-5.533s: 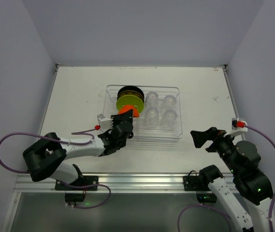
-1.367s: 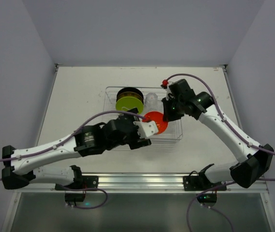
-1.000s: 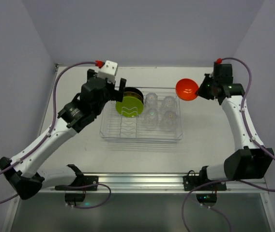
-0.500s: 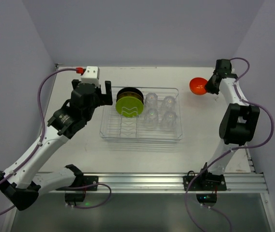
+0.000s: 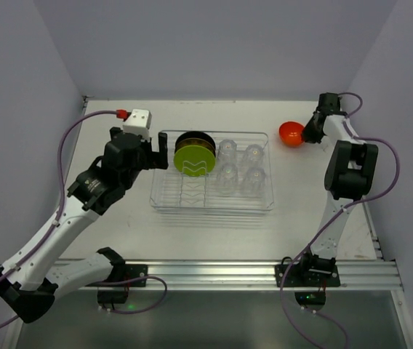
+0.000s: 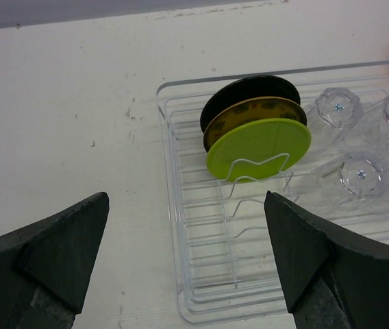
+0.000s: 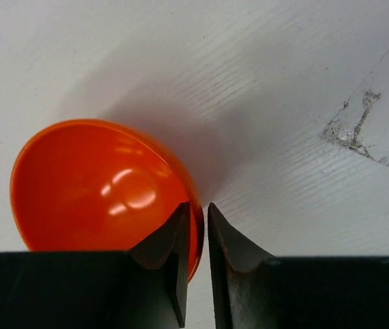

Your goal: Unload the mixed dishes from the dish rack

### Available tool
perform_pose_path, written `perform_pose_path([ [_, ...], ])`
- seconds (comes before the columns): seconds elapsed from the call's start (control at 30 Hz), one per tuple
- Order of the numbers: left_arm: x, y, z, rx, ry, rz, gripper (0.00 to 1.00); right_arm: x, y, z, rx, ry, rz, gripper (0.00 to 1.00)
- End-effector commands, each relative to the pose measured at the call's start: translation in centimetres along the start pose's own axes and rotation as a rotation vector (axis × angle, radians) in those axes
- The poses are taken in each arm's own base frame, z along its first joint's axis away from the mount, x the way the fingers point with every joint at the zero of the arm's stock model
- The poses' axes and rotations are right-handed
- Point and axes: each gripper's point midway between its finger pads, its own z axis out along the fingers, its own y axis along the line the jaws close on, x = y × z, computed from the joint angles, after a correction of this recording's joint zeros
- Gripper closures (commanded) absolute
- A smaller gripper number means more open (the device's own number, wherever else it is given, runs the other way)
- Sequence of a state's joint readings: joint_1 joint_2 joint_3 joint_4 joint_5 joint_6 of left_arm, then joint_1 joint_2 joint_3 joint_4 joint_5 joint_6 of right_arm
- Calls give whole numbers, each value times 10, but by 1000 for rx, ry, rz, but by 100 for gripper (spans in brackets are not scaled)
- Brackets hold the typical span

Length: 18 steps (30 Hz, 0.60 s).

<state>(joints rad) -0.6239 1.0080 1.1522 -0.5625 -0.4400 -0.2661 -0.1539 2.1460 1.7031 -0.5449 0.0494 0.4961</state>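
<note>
The glossy orange-red bowl [image 5: 291, 134] is off the dish rack [image 5: 214, 206], low over the table by the rack's far right corner. My right gripper [image 5: 307, 135] is shut on its rim [image 7: 105, 185], one finger inside the bowl and one outside. A yellow-green plate [image 5: 197, 161] and a black plate [image 5: 192, 137] stand upright in the rack's left slots. Several clear tumblers [image 5: 227, 149] sit upside down in its right half. My left gripper [image 5: 155, 154] hangs wide open and holds nothing above the rack's left wall [image 6: 170, 226], facing the plates [image 6: 259, 147].
A third, ochre-rimmed plate [image 6: 249, 110] stands between the green and black ones. The rack's near slots [image 6: 242, 233] hold nothing. Side walls close in the table [image 5: 119, 218] on left, right and back. A scuff mark [image 7: 352, 130] shows on the table near the bowl.
My right arm has carried the bowl farther right and down towards the table beside the rack. My left arm has shifted slightly nearer the rack's left side, jaws now wide.
</note>
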Motion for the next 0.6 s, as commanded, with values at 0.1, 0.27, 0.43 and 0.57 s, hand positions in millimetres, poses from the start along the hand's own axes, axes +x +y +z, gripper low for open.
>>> perform_pose_path([
  [0.1,-23,-4,-17,56,-43,-20,0,-22,5,-14,-11,-50,19,54],
  [0.27,-17,-17,-9,100,-21,-40,0,-36,12,-60,-48,-111,59,29],
  [0.43,-24,-39,-4,183,-47,-151,0,-61,22,-163,-121,-278,58,26],
  [0.57,-38,-57,-1,262,-101,-261,0,-54,30,-256,-141,-486,-17,1],
])
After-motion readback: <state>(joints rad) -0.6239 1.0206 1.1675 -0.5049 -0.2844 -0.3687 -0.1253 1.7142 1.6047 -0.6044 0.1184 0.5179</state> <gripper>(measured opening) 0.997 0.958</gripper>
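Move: The right hand pinches the orange bowl's right rim low over the table, the bowl's middle about 5 cm left of it and 2 cm ahead; the nearest drinking glass is some 22 cm to its left and 12 cm back. For the open left hand, the green plate lies about 13 cm right, 6 cm ahead and 20 cm below, the brown plate 3 cm beyond the green one, and the near-left glass 27 cm right, 1 cm ahead. The right hand stays almost still while its fingers open from the bowl's rim to nearly full width, then lifts quickly about 16 cm straight off the bowl, drawing back some 4 cm as the fingers tip up roughly 15 degrees. Meanwhile the left hand, still wide open and high above the rack, first hovers and then slides about 3.5 cm to the right towards the green plate, rising slightly and rolling some 10 degrees so its right side comes up, touching nothing. ##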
